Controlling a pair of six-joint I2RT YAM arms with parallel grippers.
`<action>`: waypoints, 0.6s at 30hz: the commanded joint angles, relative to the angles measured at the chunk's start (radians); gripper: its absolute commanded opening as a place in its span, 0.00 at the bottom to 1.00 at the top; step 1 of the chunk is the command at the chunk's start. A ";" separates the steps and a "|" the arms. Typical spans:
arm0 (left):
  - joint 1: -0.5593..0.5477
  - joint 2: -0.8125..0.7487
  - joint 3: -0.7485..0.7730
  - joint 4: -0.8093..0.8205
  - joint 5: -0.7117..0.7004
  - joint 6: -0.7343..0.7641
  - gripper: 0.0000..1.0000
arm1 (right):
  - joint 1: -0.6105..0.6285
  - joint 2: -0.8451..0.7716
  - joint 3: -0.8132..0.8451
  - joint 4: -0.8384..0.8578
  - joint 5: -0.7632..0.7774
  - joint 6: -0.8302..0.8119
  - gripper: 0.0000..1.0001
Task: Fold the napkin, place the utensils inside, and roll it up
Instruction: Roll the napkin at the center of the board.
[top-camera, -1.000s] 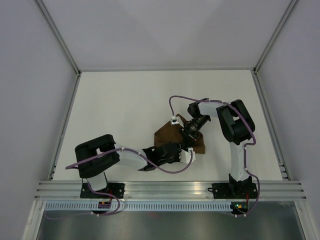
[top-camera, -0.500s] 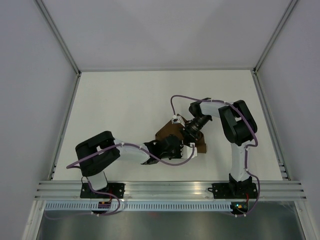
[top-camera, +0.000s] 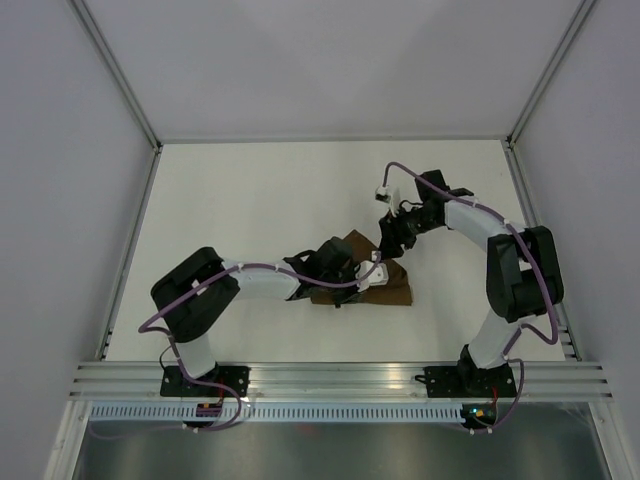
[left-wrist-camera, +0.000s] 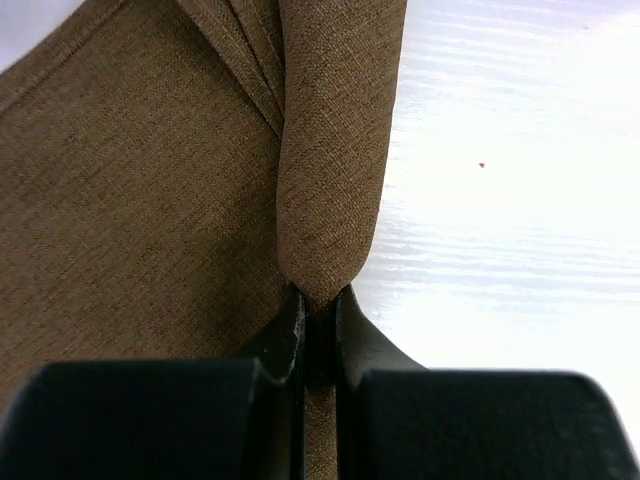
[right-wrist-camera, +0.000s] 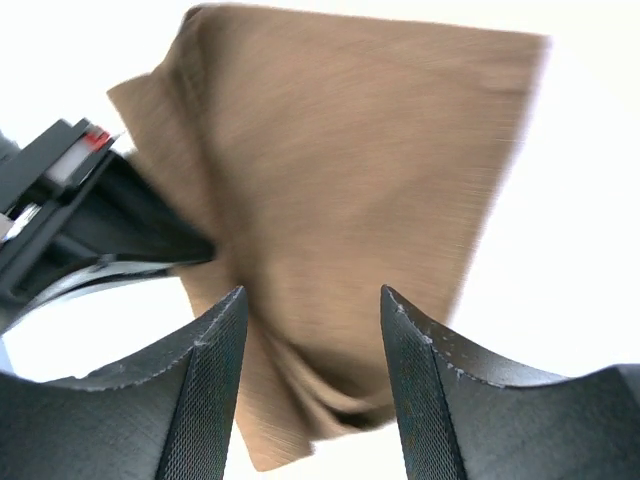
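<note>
The dark-brown napkin (top-camera: 393, 289) lies folded on the white table, just in front of the middle. My left gripper (top-camera: 368, 280) reaches across it and is shut on a raised fold of the napkin (left-wrist-camera: 150, 200). In the left wrist view the cloth is pinched tight where the left gripper (left-wrist-camera: 320, 305) closes. My right gripper (top-camera: 390, 238) hovers just behind the napkin. Its fingertips (right-wrist-camera: 225, 305) stand well apart, so the right gripper (right-wrist-camera: 310, 295) is open and empty above the cloth (right-wrist-camera: 350, 170). The utensils are out of view.
The white table (top-camera: 250, 200) is bounded by a metal frame and pale walls on three sides. An aluminium rail (top-camera: 340, 380) with both arm bases runs along the near edge. The left arm's wrist (right-wrist-camera: 90, 225) shows at the left of the right wrist view.
My right gripper has opened, let go of the napkin and pulled back toward the far right. My left gripper has shut on a fold.
</note>
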 joint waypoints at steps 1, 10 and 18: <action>0.042 0.039 0.021 -0.111 0.176 -0.107 0.02 | -0.088 -0.031 -0.009 0.168 0.004 0.160 0.61; 0.124 0.182 0.162 -0.310 0.352 -0.173 0.02 | -0.232 -0.370 -0.194 0.257 -0.028 0.000 0.61; 0.181 0.286 0.258 -0.431 0.440 -0.183 0.02 | -0.089 -0.709 -0.543 0.359 0.092 -0.220 0.65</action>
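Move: The left gripper already pinches the rolled near edge of the napkin. From it the unrolled part's middle lies about 8 cm ahead and 6 cm right, about level, and the rolled edge's right end some 1 cm ahead and 12 cm right. The empty right gripper has that right end roughly 9 cm back, 2 cm right and 6 cm below, with the unrolled part's middle 3 cm back, 5 cm left and equally low. Keep the left gripper shut on the rolled edge and, almost in place, roll the wrist about 30 degrees so its top leans forward over the unrolled napkin. Meanwhile swing the open right gripper right and forward, about 5 cm out, then lift it and draw it back beside the napkin's right end, fingertips swinging forward as it climbs. ##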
